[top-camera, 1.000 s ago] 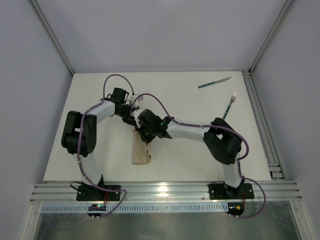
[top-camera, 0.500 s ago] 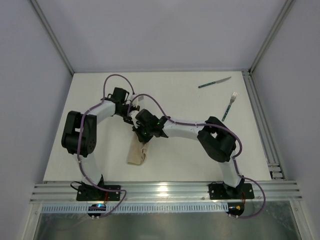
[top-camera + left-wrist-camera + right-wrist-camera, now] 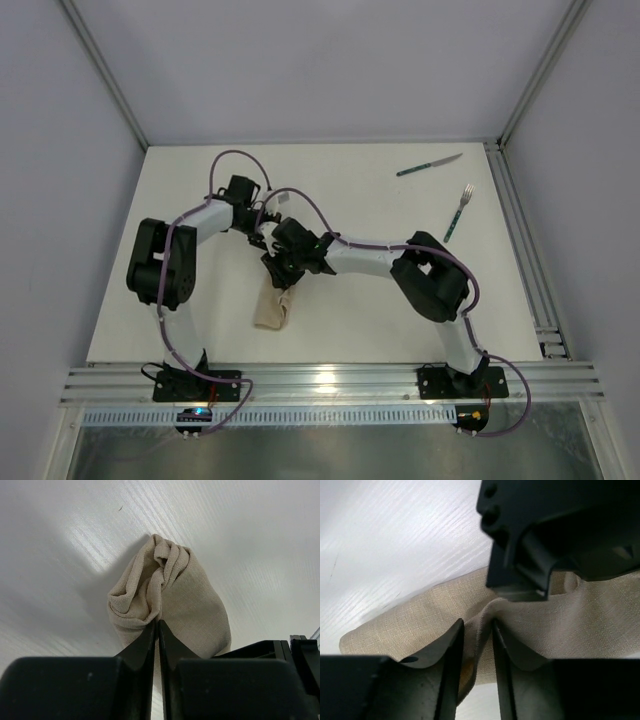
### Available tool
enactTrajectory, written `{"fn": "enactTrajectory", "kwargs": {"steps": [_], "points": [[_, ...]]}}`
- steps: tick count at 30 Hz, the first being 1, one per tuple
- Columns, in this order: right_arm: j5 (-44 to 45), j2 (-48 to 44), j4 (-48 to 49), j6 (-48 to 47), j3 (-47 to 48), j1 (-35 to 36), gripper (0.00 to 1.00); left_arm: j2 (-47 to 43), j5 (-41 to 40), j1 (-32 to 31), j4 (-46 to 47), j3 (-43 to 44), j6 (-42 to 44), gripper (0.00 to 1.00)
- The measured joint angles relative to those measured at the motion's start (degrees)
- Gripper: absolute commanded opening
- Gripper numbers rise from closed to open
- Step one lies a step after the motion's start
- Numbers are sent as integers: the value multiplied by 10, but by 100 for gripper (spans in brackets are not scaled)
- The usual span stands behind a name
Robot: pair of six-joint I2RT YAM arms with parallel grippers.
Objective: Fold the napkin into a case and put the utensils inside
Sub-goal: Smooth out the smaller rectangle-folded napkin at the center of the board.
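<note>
The beige napkin (image 3: 272,310) lies bunched below both grippers at the table's left-centre. My left gripper (image 3: 266,242) is shut on its upper edge; in the left wrist view the cloth (image 3: 170,600) lies in folds beyond the closed fingertips. My right gripper (image 3: 281,272) is opening around a ridge of the same cloth (image 3: 420,615), right beside the left gripper's black body (image 3: 560,530). The knife (image 3: 428,165) and the fork (image 3: 459,212), both with green handles, lie on the table at the far right, away from both grippers.
A white table (image 3: 380,310) with an aluminium rail (image 3: 330,380) along the near edge and another (image 3: 520,240) down the right side. Grey walls stand round the back and sides.
The right gripper and the napkin have shifted slightly left. The cloth is about as bunched as a second ago. The knife and fork have not moved.
</note>
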Motion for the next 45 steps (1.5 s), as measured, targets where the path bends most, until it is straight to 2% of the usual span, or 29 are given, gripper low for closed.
{"fn": "enactTrajectory", "kwargs": {"steps": [2,7,13,17,20,24,27,35,45], "points": [[-3,-3,0,0,0,0,43,1,-1,-1,-4,3,4,6],[-2,-37,-2,-8,-8,-3,50,12,-5,-11,-16,8,20,6],[-14,-115,1,-18,-20,-17,51,13,-7,-14,-19,10,28,5],[-49,-171,23,-15,-68,-54,51,13,-8,-15,-19,10,29,5],[-62,-195,36,-11,-115,-103,56,13,-11,-21,-19,10,32,5],[-80,-178,49,-12,-133,-161,58,13,-16,-38,-23,15,39,5],[-95,-152,87,-14,-135,-179,59,22,-19,-55,-30,30,43,5],[-140,-65,161,-3,-143,-191,59,37,-21,-76,-42,53,44,5],[-151,-39,260,16,-167,-194,59,39,-23,-79,-51,55,44,4]]}}
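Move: From the right hand, whose fingers are around the napkin's middle fold, the bunched far end lies about 10 cm ahead and 3 cm right, a touch lower. The left fingertips are some 9 cm ahead of the right hand and 1 cm left. The napkin's near end lies about 9 cm back and 4 cm left. For the left hand, the bunched end is right at its tips, its middle about 4 cm to the right. Open the right gripper wider to free the middle fold and lift it about 10 cm. Swing it right and forward, then lower it around the bunched far end, its wrist tilting some 15 degrees so the fingers reach flatter. Meanwhile keep the left gripper's nearly shut tips on the cloth and drag that end about 4 cm right and slightly back. ##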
